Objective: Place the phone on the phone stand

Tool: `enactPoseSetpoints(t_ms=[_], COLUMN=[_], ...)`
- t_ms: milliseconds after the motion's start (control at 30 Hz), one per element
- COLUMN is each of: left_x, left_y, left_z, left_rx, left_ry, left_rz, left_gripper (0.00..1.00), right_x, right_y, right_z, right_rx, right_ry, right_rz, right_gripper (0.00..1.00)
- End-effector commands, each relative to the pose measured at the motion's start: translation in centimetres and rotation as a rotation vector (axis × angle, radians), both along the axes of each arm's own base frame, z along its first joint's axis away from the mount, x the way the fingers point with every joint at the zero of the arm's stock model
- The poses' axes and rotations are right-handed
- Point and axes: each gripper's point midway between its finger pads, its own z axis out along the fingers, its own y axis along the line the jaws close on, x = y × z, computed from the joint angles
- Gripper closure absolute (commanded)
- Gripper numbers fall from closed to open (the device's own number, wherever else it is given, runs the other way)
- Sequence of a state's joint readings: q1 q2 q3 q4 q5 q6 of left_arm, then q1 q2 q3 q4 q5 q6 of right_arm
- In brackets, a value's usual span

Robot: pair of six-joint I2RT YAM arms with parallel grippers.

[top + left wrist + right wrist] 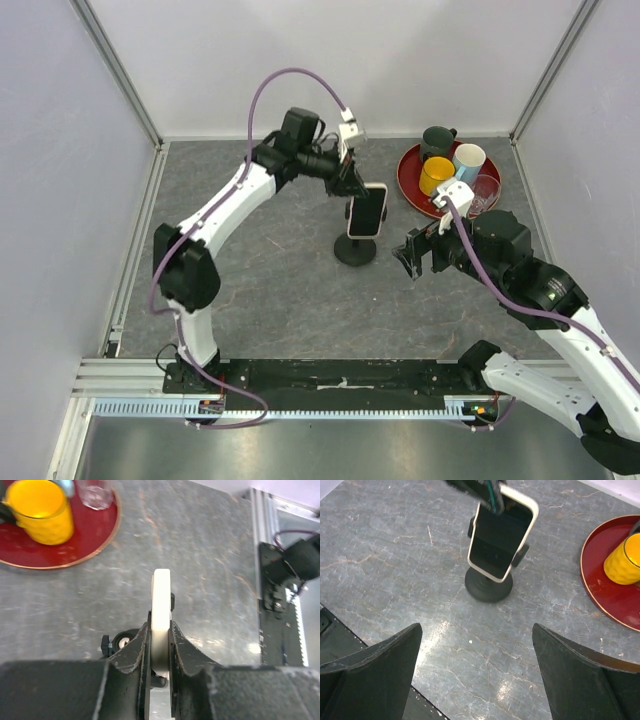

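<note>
The phone (pixel 368 210), black screen in a cream case, stands upright against the cradle of the black phone stand (pixel 355 250) mid-table. My left gripper (pixel 352 183) is shut on the phone's top end. In the left wrist view both fingers press the cream phone edge (pixel 161 600), with a stand knob (pixel 122 641) below. The right wrist view shows the phone (pixel 500 535) over the stand's round base (pixel 489 587). My right gripper (pixel 412 258) hangs open to the right of the stand, and nothing lies between its fingers (pixel 380 665).
A red tray (pixel 410 185) at the back right carries a dark green mug (pixel 437 141), a yellow mug (pixel 436 175), a blue-white mug (pixel 468 160) and a clear glass (pixel 486 190). White walls enclose the table on three sides.
</note>
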State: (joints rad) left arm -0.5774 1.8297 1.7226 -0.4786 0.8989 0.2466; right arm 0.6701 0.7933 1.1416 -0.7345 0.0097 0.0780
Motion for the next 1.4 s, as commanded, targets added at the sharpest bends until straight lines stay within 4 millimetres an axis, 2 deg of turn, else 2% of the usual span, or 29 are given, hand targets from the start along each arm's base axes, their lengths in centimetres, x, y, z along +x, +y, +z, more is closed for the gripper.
enactPoseSetpoints(t_ms=[0,33,67,100,200,233,267,300,333,367,433,500,533,567,667,833,900,1000,1033,1067,1133,1200,1267,1333,1367], left_x=[6.4,6.9,8.4,10.1,13.6,14.2,15.7,15.5,16.2,16.1,16.8,17.0,17.5,17.5,17.0,15.7,15.7,16.6,17.3,17.2,17.4,17.3,17.4,17.3,17.3], left_y=[0.4,0.7,1.3,0.9,1.9,2.1,2.8,3.1,3.2,3.7,4.0,4.4,4.5,4.7,4.9,3.9,3.7,3.7,3.7,3.9,3.9,4.0,4.2,4.2,4.2], left_z=[5.6,5.2,5.3,5.7,6.3,6.3,7.3,7.6,6.8,7.6,6.8,7.0,5.9,6.6,6.2,6.0,5.9,6.2,5.3,5.7,5.3,5.2,4.8,5.2,5.5], left_rx=[-0.107,-0.093,-0.095,-0.115,-0.169,-0.186,-0.226,-0.262,-0.282,-0.321,-0.340,-0.365,-0.365,-0.375,-0.382,-0.379,-0.373,-0.357,-0.339,-0.337,-0.317,-0.307,-0.295,-0.293,-0.294], left_ry=[-0.208,-0.182,-0.194,-0.215,-0.262,-0.266,-0.301,-0.289,-0.269,-0.262,-0.237,-0.225,-0.170,-0.191,-0.147,-0.120,-0.097,-0.138,-0.136,-0.147,-0.154,-0.163,-0.148,-0.146,-0.148], left_rz=[-0.045,-0.047,-0.034,-0.040,-0.027,-0.029,-0.012,-0.051,-0.063,-0.097,-0.111,-0.134,-0.129,-0.147,-0.193,-0.230,-0.211,-0.126,-0.085,-0.075,-0.054,-0.051,-0.031,-0.021,-0.017], left_gripper=[0.98,0.98,0.98,0.98,0.98,0.98,0.98,0.98,0.98,0.98,0.98,0.98,0.98,0.98,0.98,0.97,0.94,0.73,0.65,0.63,0.57,0.55,0.34,0.17,0.11], right_x=[0.7,0.9,0.9,1.1,1.5,1.7,1.8,2.2,2.3,2.4,2.8,3.2,3.4,3.5,3.7,3.7,3.6,3.4,3.3,3.1,2.9,2.7,2.6,2.5,2.4], right_y=[-1.0,-1.3,-1.4,-1.6,-2.3,-2.3,-2.3,-2.3,-2.2,-2.0,-1.7,-1.2,-1.1,-0.7,-0.1,-0.1,0.0,0.1,0.2,0.2,0.0,-0.1,-0.2,-0.2,-0.2], right_z=[2.0,2.0,1.8,1.8,2.0,1.9,2.0,2.1,2.1,2.2,2.2,1.8,1.4,0.7,0.0,-0.2,-0.2,0.1,0.0,0.0,0.1,0.2,0.4,0.5,0.5], right_rx=[0.041,0.042,0.035,0.027,-0.004,-0.014,-0.022,-0.034,-0.040,-0.045,-0.057,-0.069,-0.076,-0.087,-0.083,-0.073,-0.069,-0.053,-0.050,-0.046,-0.038,-0.033,-0.025,-0.019,-0.018], right_ry=[-0.029,-0.035,-0.036,-0.042,-0.065,-0.068,-0.071,-0.074,-0.074,-0.074,-0.073,-0.065,-0.059,-0.043,-0.031,-0.044,-0.041,-0.041,-0.041,-0.038,-0.042,-0.044,-0.049,-0.049,-0.044], right_rz=[-0.093,-0.111,-0.117,-0.127,-0.156,-0.156,-0.158,-0.158,-0.156,-0.152,-0.143,-0.131,-0.130,-0.117,-0.100,-0.102,-0.096,-0.086,-0.084,-0.081,-0.079,-0.080,-0.083,-0.080,-0.082], right_gripper=[0.02,0.02,0.02,0.02,0.02,0.02,0.02,0.02,0.02,0.02,0.02,0.02,0.02,0.02,0.02,0.02,0.02,0.02,0.02,0.02,0.02,0.02,0.02,0.02,0.02])
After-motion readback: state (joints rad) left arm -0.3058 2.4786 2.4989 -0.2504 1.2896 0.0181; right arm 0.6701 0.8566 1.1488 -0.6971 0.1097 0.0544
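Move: The left gripper already pinches the upper left part of the phone, which sits on the phone stand; the stand's middle is almost straight below that hand, about 13 cm down and 1 cm back and right. The red tray lies some 23 cm ahead and 28 cm right, 20 cm down, its yellow mug about 21 cm ahead and 23 cm right, 16 cm down. From the right hand the stand is roughly 13 cm ahead, 9 cm left and 15 cm down. Bring the left gripper forward about 20 cm, staying nearly level and veering a little left, its grip on the phone taking the stand along towards the back wall; meanwhile tip the fingers up some 20 degrees, towards level. Ease back a couple of centimetres, then open the fingers and let go of the phone. Shift the empty, wide-open right hand about 3 cm forward. ##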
